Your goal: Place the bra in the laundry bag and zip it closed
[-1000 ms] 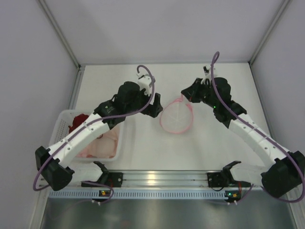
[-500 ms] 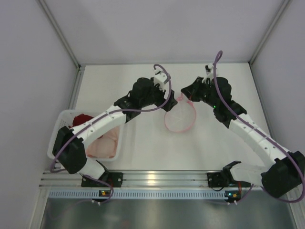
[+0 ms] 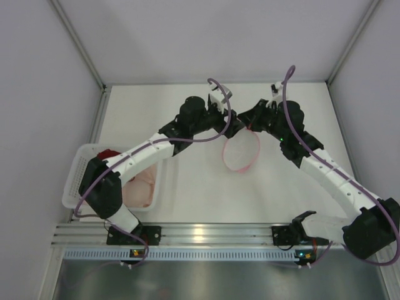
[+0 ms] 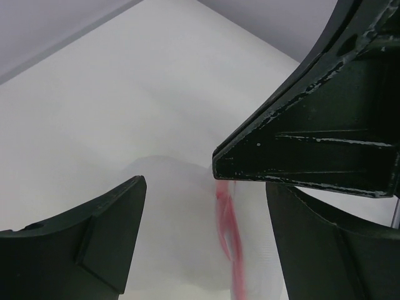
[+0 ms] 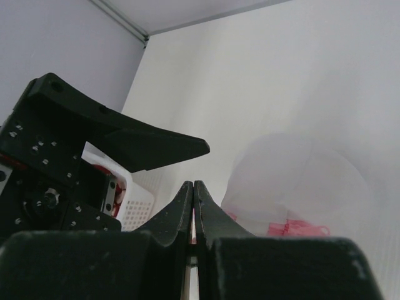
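The laundry bag (image 3: 241, 152), white mesh with a pink zip rim, hangs tilted at mid table. My right gripper (image 3: 246, 127) is shut on the bag's upper rim, and a thin pale strip shows between its pressed fingers (image 5: 194, 187). My left gripper (image 3: 233, 128) is open right beside it. In the left wrist view the mesh and pink rim (image 4: 228, 234) lie between the spread jaws (image 4: 206, 212), not touching them. The pale pink bra (image 3: 139, 187) lies in the white basket (image 3: 74, 181) at the left, with no gripper near it.
A dark red bra (image 3: 105, 154) fills the basket's far end. The right gripper's black finger (image 4: 300, 150) hangs just above the left jaws. The left gripper's finger (image 5: 147, 147) crosses the right wrist view. Grey walls enclose the table.
My left arm has swung right from beside the bag's left edge to the bag's top edge. The bag has been tipped up on edge and looks narrower from above. The right gripper stays shut.
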Robot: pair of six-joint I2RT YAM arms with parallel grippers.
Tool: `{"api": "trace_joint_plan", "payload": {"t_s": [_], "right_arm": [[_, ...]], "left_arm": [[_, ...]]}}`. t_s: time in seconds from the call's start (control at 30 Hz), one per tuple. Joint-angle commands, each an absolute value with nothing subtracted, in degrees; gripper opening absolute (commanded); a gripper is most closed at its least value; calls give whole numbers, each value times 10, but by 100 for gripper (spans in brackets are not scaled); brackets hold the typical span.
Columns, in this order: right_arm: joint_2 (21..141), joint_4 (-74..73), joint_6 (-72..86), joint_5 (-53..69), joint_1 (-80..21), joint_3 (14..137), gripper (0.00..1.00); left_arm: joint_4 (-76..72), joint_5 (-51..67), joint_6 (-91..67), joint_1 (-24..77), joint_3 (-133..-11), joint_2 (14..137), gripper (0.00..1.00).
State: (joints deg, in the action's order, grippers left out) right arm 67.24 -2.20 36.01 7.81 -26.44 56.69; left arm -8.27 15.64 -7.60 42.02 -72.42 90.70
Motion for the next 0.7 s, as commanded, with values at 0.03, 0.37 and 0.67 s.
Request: {"api": "trace_joint_plan", "payload": {"t_s": [0.03,0.37,0.67], "right_arm": [[664,28,369,75,-260,585,0],[673,25,377,84,-260,585,0],[684,10,377,89,-260,593,0]], "left_arm": [[-145,161,-83,425,-749,926,82],[-238,134,-123,425,-717,936,42],[-255,154,-135,426,-719,947,3]]}}
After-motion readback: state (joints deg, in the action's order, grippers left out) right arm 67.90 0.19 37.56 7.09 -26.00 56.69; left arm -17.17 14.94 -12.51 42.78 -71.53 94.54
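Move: The pink rim of the laundry bag, held up in the right fingers, lies about 3 cm to the left hand's right, 1 cm ahead and 1 cm below its open fingers. The closed right fingertips are about 4 cm to the left hand's right, level with it fore and aft and 1 cm higher, while the hanging bag opening is centred 3 cm right, 2 cm back and some 10 cm below. From the right hand, that rim spot is 1 cm left, 1 cm ahead and 2 cm below. The left hand slips in just beneath the right fingertips, easing about 2 cm to its right and 1 cm forward with a brief dip of some 1.5 cm that it mostly regains, and its wide-open fingers close nearly shut to pinch the pink rim beside the other grip. The right hand keeps its shut hold on the bag and stays almost in place, creeping less than 1 cm forward and up, while the left wrist rolls only about 5 degrees. ##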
